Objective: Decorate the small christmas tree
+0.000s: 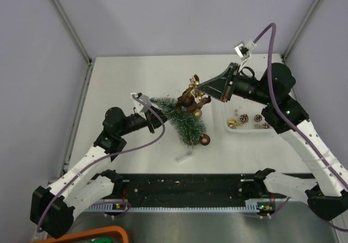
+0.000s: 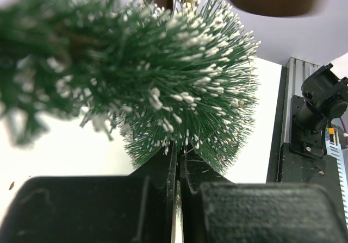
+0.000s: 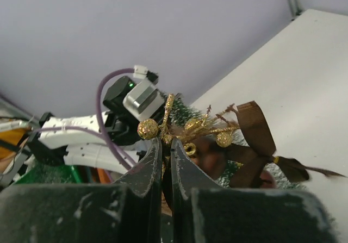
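The small christmas tree [image 1: 185, 120] leans slantwise at the middle of the table, dark green with whitish tips. A brown bauble [image 1: 204, 139] and a gold bauble [image 1: 197, 113] hang on it. My left gripper [image 1: 150, 111] is shut on the tree's bristles [image 2: 185, 80], its fingertips [image 2: 178, 151] buried in them. My right gripper [image 1: 200, 84] is shut on a gold glitter sprig ornament [image 3: 201, 126] with a brown ribbon bow [image 3: 253, 126], held just above the tree's upper side. The tree's base is hidden.
A clear tray [image 1: 230, 128] at the right holds several small gold and brown ornaments. A small pale scrap [image 1: 184, 157] lies on the table in front of the tree. Grey walls close in the table. An orange-rimmed object [image 1: 103, 232] sits below the left arm's base.
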Tool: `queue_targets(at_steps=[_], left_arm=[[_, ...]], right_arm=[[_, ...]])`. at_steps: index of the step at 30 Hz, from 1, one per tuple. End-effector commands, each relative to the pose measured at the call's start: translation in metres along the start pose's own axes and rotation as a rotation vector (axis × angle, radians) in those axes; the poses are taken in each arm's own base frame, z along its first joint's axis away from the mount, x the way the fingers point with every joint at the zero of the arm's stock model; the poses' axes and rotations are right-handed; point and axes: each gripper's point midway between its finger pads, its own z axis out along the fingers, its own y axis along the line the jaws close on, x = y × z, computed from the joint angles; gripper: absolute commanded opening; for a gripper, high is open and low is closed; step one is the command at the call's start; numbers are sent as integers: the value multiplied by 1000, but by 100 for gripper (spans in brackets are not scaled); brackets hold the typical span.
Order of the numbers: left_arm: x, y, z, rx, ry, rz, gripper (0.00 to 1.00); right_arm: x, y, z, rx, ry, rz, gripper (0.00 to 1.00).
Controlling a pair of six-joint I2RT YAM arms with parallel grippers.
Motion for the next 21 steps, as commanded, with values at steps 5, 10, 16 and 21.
queue_targets(at_steps=[5, 10, 16, 21], left_arm=[[-10, -3, 2, 21, -17, 12, 0], [-11, -3, 2, 21, -17, 16, 0], [-13, -4, 3, 29, -18, 18, 0], [-14, -3, 4, 30, -17, 19, 0]], right_arm=[[13, 63, 3, -311, 112, -150, 0], [34, 61, 12, -351, 197, -156, 0], [71, 30, 32, -295, 311, -128, 0], [82, -6, 52, -142, 318, -152, 3]])
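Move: My right hand holds the gold-berry and brown-ribbon ornament. The upper part of the tree, where I take it, lies about 8 cm to its left, nearly level ahead, some 14 cm below. From that hand a gold bauble hangs some 3 cm ahead, 1 cm right and 21 cm down; a low brown bauble 1 cm ahead, 4 cm right. From my left hand, gripping the trunk, that upper part is 2 cm ahead, 3 cm right and 3 cm above. I keep the ornament pinched in my right fingers and swing it left and back towards the tree's upper part, then sink about 6 cm while still going left and easing a little forward again. The hand turns some 20 degrees counter-clockwise and its fingers tip downward. My left hand stays put, holding the trunk. ##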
